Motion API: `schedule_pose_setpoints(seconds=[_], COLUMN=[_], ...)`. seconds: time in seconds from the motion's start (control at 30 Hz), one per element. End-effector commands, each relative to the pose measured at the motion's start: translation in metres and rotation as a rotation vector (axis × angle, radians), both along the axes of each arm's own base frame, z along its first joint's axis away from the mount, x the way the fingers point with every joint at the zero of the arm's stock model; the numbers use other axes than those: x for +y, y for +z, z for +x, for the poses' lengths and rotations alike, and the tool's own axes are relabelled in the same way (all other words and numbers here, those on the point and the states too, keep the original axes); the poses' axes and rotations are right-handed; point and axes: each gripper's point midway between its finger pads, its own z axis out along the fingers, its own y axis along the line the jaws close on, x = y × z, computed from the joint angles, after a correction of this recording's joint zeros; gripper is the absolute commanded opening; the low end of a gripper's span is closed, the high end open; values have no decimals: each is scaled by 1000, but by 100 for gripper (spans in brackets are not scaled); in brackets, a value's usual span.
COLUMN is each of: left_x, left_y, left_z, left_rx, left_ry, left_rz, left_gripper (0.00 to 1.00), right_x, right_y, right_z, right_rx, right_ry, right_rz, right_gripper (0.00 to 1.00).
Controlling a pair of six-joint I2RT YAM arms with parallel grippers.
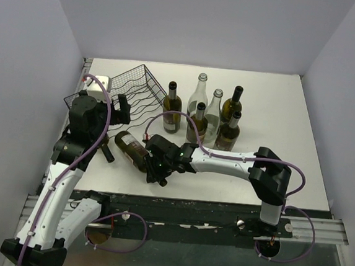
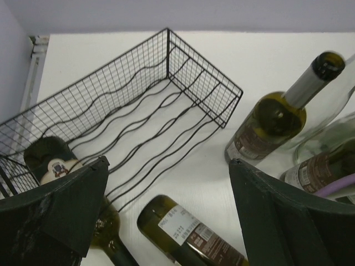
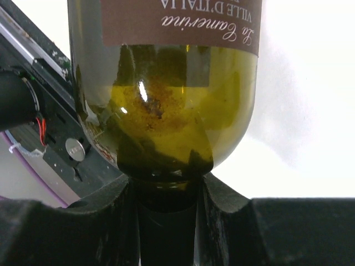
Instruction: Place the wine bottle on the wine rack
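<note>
The wine bottle (image 1: 129, 146) (image 2: 183, 233) (image 3: 166, 100) is dark green with a brown label. It is held tilted above the white table, base toward the rack. My right gripper (image 1: 156, 166) (image 3: 166, 199) is shut on its neck. The black wire wine rack (image 1: 135, 86) (image 2: 138, 94) stands at the back left. A second green bottle (image 2: 47, 158) lies at the rack's near left end, its neck (image 1: 107, 153) pointing toward me. My left gripper (image 1: 112, 116) (image 2: 166, 166) hangs open above the rack's near edge with nothing between its fingers.
Several bottles (image 1: 213, 117) stand upright in a cluster right of the rack, the nearest one (image 2: 277, 116) close to the rack's right corner. A small white box (image 1: 98, 84) sits on my left wrist. Walls enclose the table on three sides.
</note>
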Motion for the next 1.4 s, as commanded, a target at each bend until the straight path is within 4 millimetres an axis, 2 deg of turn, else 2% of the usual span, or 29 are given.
schedule_pose_setpoints(seconds=[0.0,0.1,0.43,0.67,1.1,1.37], left_x=[14,23,28,31,34,39], left_y=[4,4,-3,-4,-7,-7], left_z=[-8,-10,-9,-9,-9,-10], left_rx=[-103,-135,-122,-128,-126,-135], left_ry=[69,105,130,154,173,195], left_rz=[-54,-36,-48,-58,-57,-50], left_gripper=[99,99,99,99,99,99], right_x=[49,54,79,97,137,142], right_y=[49,50,36,37,21,14], right_z=[26,37,55,78,120,144], right_rx=[-146,-181,-222,-284,-385,-421], right_ry=[-46,-80,-102,-165,-230,-246], right_rz=[180,178,154,165,109,81], right_gripper=[1,1,1,1,1,1])
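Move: Roughly 22 cm ahead, 20 cm left and 3 cm below the right hand, which already holds the wine bottle by its neck, is the free rack slot. The racked bottle lies about 18 cm ahead and 25 cm left of this hand; the nearest standing bottle is some 26 cm ahead and 4 cm right. From the empty left hand, the slot is about 12 cm ahead, 5 cm left and 26 cm below. Sliding the held bottle base-first into the rack beside the racked bottle, the right hand travels about 12 cm left and 11 cm forward, rising a touch before sinking nearly 3 cm. Its downward-pointing fingers swing forward some 20 degrees with a slight clockwise turn, keeping their pinch on the neck. The open left hand shifts 3 cm left above. ##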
